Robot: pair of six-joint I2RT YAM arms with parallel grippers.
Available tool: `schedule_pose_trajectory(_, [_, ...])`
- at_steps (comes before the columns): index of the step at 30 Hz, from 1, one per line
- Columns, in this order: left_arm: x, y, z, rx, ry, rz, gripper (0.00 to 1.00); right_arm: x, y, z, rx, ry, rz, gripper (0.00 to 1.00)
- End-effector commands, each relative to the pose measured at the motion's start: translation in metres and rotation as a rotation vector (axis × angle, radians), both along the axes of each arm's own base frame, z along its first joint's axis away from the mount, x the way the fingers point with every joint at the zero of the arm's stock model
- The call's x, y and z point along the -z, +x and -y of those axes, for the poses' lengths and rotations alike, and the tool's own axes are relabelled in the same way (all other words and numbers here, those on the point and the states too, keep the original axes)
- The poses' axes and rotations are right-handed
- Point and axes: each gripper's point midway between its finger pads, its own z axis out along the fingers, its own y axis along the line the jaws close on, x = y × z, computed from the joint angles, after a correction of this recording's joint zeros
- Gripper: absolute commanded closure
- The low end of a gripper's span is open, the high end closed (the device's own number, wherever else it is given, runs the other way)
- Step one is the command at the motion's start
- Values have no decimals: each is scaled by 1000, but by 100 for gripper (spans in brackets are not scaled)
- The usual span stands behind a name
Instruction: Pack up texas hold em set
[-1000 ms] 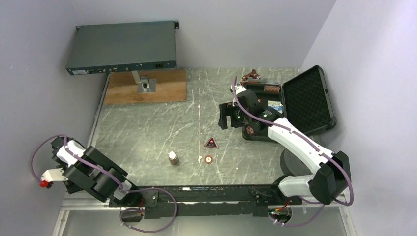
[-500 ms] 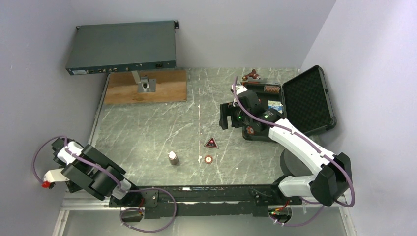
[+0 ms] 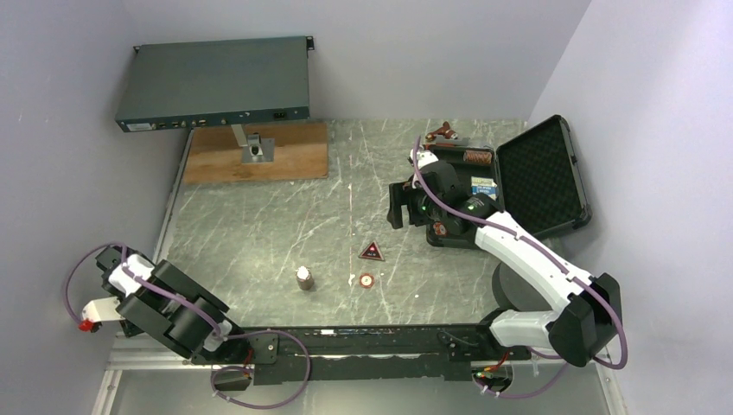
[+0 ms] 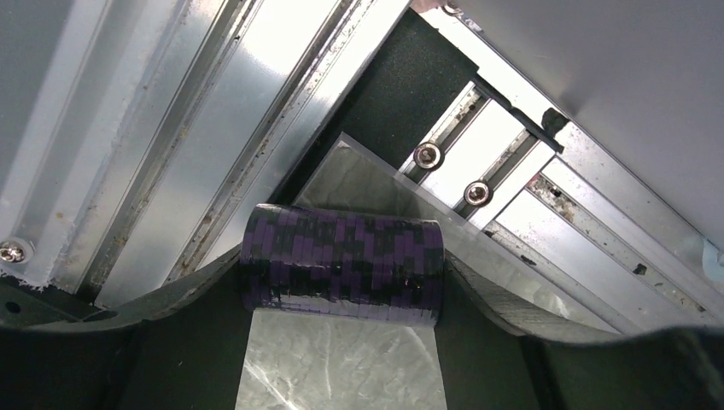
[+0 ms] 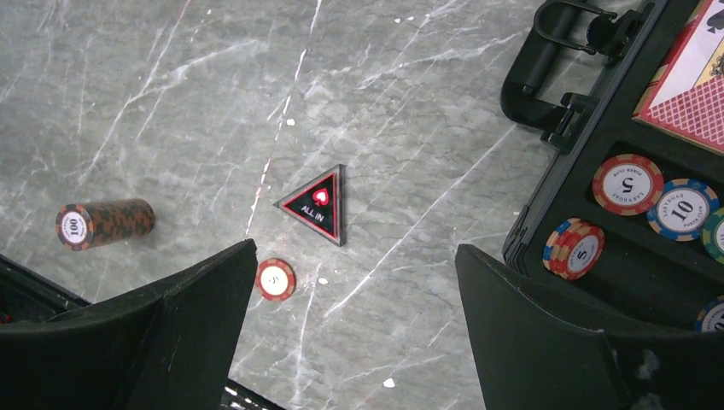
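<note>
The black case (image 3: 573, 181) lies open at the right, with chips (image 5: 627, 184) and a card deck (image 5: 691, 94) in its foam base. On the table lie the red-black triangle piece (image 5: 318, 205), a single red chip (image 5: 276, 279) and a brown stack of chips (image 5: 102, 224) standing upright. My right gripper (image 5: 354, 256) hangs open above the table, just left of the case and empty. At the near left table corner my left gripper (image 4: 341, 265) is shut on a purple-black chip stack (image 4: 341, 248) lying sideways, a finger against each end.
A grey-blue rack box (image 3: 216, 82) stands at the back left above a wooden board (image 3: 285, 160) with a small metal stand (image 3: 255, 145). A red-handled wrench (image 3: 445, 131) lies behind the case. Aluminium rails (image 4: 171, 128) border the left corner.
The left jaws have closed in on the purple chip stack, and the left arm has shifted slightly nearer. The right arm has edged a little to the right.
</note>
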Motion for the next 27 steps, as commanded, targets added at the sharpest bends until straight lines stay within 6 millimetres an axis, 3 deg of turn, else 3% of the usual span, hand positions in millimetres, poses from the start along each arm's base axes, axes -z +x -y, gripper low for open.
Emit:
schedule_pose_trajectory(1, [-5, 15, -5, 55, 50, 73, 91, -14, 1, 1, 0, 13, 61, 10])
schedule_pose_trajectory(9, [-18, 46, -6, 265, 64, 173, 100, -16, 3, 6, 24, 7, 80, 10])
schedule_pose_trajectory(18, [-41, 75, 2, 453, 20, 233, 100, -15, 3, 10, 38, -2, 85, 10])
schedule_pose_trajectory(27, [-78, 111, 12, 761, 138, 401, 100, -14, 7, 10, 67, 11, 93, 11])
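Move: The left hand, already holding the purple-and-black chip stack low at the table's near left corner, has the open case as its far goal: some 31 cm ahead and 80 cm right, about level. The standing chip stack is about 7 cm ahead and 39 cm right; the all-in triangle, 15 cm ahead and 56 cm right, lies about 2 cm lower. From the right hand the case is roughly 12 cm ahead, 13 cm right and 14 cm down. Still pinched between its finger pads, the purple-and-black chip stack is carried forward by the left hand, about 8 cm out from the near left corner along the table's left side, with a rise of some 4 cm coming mostly in the second half. The wrist turns clockwise about 30 degrees while the fingers tip forward; the grip stays as it is. ##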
